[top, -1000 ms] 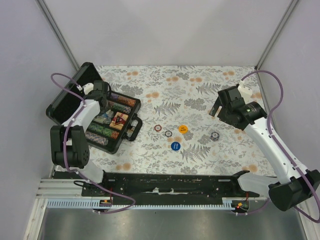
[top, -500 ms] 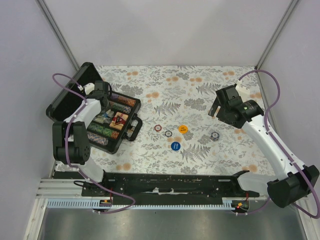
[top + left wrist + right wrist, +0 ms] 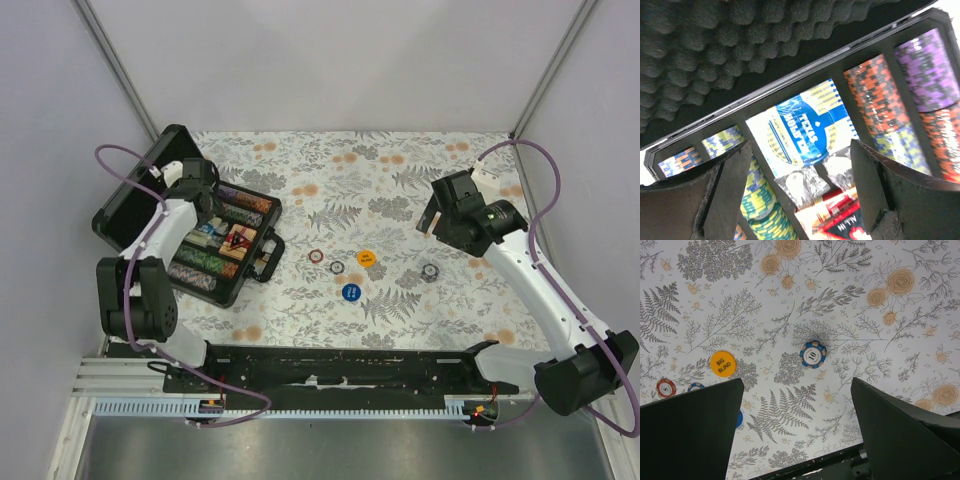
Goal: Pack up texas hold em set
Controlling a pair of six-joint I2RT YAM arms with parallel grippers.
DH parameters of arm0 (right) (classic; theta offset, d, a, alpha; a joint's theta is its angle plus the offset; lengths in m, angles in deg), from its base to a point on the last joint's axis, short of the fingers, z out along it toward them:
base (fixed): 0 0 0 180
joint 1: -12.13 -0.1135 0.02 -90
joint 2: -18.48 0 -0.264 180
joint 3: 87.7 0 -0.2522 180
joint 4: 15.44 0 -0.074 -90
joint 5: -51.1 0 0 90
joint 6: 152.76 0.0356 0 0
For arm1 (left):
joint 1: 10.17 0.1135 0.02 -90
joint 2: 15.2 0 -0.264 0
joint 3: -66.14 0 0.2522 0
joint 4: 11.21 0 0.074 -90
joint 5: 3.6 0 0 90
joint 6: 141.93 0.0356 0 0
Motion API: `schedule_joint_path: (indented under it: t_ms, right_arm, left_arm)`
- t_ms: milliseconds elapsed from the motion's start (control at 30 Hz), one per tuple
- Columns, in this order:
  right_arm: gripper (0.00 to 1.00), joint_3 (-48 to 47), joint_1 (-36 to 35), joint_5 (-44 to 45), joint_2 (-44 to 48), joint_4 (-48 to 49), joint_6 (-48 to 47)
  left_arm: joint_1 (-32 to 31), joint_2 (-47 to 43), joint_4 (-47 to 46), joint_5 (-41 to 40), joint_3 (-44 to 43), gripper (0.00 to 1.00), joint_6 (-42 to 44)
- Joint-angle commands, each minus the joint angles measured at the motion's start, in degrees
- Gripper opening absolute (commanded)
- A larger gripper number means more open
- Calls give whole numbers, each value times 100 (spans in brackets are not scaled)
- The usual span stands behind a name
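The black case point(image 3: 262, 262) lies open at the left, its foam-lined lid point(image 3: 128, 200) raised behind it. Rows of striped poker chips point(image 3: 875, 90) fill its slots. Between them lie a blue-and-white Texas Hold'em pack point(image 3: 802, 130) and the red-orange card box point(image 3: 232, 248), with a dark triangle point(image 3: 241, 240) on top. My left gripper point(image 3: 800, 195) hovers open just above the pack, holding nothing. On the mat lie an orange button point(image 3: 723, 363), a blue button point(image 3: 350, 292) and loose chips point(image 3: 813, 354). My right gripper point(image 3: 797, 405) hangs open above them.
A flowered mat point(image 3: 400, 180) covers the table. A red chip point(image 3: 317, 256) and a dark chip point(image 3: 337, 266) lie between the case's handle and the orange button. Grey walls stand close at the left, back and right. The arms' black base rail point(image 3: 340, 365) runs along the near edge.
My left gripper's jaws have spread wider and it has drawn back slightly toward the lid. The right arm shifted a little, then stayed still.
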Motion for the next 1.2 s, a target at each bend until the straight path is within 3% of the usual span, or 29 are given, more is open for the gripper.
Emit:
schedule_joint_path:
  t_ms: [0,233,567,900,1167]
  right_arm:
    - [96,-135,13,12,44,121,108]
    - [96,-56,22,-470,-202,262,56]
    - [97,-354,22,-1033,-976,254,-612]
    - [98,40,443,-673,-503,34,-1043]
    - [98,242,743,-866,26,-230,-630]
  left_arm:
    - [-6,-681,279,358,-293,85,-139]
    - [-813,-1376,271,1641,32,86,326]
    - [-3318,-1052,-361,2204,409,87,591]
    - [-5489,63,-766,1898,613,88,-200]
    - [-5930,1066,-573,1485,-38,90,133]
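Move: The blue small blind button lies about 37 cm to the left hand's right, some 17 cm back towards the base and 10 cm below it. From the button, the 10 chip is about 4 cm left and 6 cm farther out, and the yellow big blind button about 4 cm right and 9 cm farther out. From the right hand the small blind button is about 20 cm left, 6 cm back and 20 cm below. Heading for the small blind button, the already open left hand lifts about 7 cm clear of the case, sweeps some 37 cm right and 18 cm back, and sinks again, turning about 70 degrees clockwise; it stays open, with no touch seen. The open right hand dips about 5 cm while drifting left, then swings right and lifts slightly. ##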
